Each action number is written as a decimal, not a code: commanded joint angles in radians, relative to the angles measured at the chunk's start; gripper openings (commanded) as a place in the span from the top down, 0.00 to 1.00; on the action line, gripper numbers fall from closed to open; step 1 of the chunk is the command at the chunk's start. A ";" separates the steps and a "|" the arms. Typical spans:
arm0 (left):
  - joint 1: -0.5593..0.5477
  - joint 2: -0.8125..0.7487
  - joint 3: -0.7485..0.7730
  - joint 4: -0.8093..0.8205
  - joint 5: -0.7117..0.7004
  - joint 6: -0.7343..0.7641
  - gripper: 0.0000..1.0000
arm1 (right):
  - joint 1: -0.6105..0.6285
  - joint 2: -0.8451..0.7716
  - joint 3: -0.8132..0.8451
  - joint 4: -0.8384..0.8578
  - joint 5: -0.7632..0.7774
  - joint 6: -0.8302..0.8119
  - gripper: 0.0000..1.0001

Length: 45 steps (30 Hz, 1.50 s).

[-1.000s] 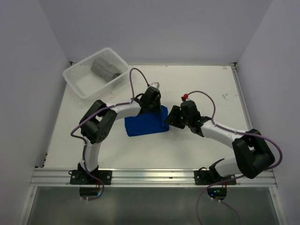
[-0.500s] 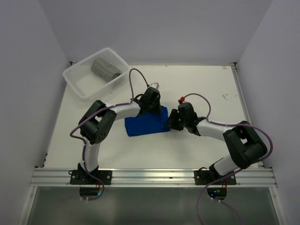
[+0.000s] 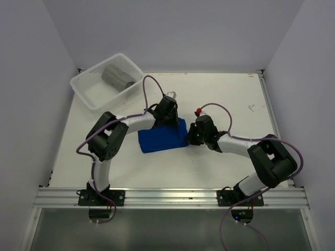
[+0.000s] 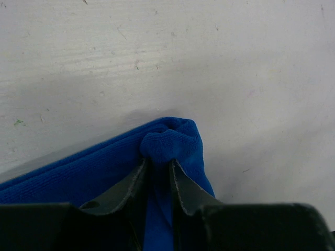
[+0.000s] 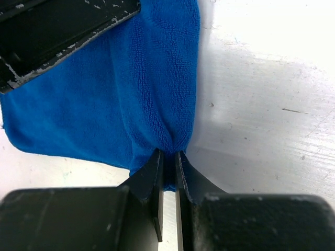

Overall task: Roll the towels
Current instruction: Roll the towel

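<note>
The blue towel [image 3: 158, 139] lies folded flat in the middle of the table. My left gripper [image 3: 174, 122] is at its far right corner; in the left wrist view the gripper [image 4: 158, 163] is shut on a bunched fold of the blue towel [image 4: 175, 137]. My right gripper [image 3: 189, 137] is at the near right corner. Seen from the right wrist, that gripper [image 5: 168, 155] pinches the blue towel [image 5: 131, 89] at its edge, cloth puckered between the tips. The grey towel [image 3: 115, 75] sits rolled in the basket.
The translucent white basket [image 3: 86, 93] stands at the table's far left corner. White walls close in the table on three sides. The left arm's black finger [image 5: 63, 31] shows at the top left of the right wrist view, over the towel.
My right gripper has moved down onto the blue towel's right edge and shut on it. The towel has slid slightly left. The left gripper has stayed on its corner.
</note>
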 commanded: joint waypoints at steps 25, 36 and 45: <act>0.010 -0.009 0.255 -0.253 0.017 -0.010 0.58 | 0.094 0.039 0.072 -0.078 0.163 -0.089 1.00; -0.015 0.064 0.287 -0.305 0.026 -0.002 0.57 | 0.094 0.048 0.065 -0.066 0.163 -0.086 1.00; -0.041 0.129 0.362 -0.395 -0.089 0.035 0.57 | 0.092 0.063 0.060 -0.036 0.148 -0.077 1.00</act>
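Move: The blue towel's folded right edge is what both hands work on. Its far end is at the left hand's fingertips, about 1 cm to the right; the near end, pinched by the right hand, is some 9 cm back and 4 cm right of the left hand. From the right hand, that near end is right in the fingers. The towel's middle lies roughly 6 cm back and 7 cm left of the left hand. The towel's far corner is let go by the left fingers, which open to under half width as the hand rises about 6 cm, then sinks most of the way back, ending some 1.5 cm farther right with the open fingers either side of the corner's edge. The right hand keeps its pinch on the near end, easing about 1 cm left with a slight roll. ##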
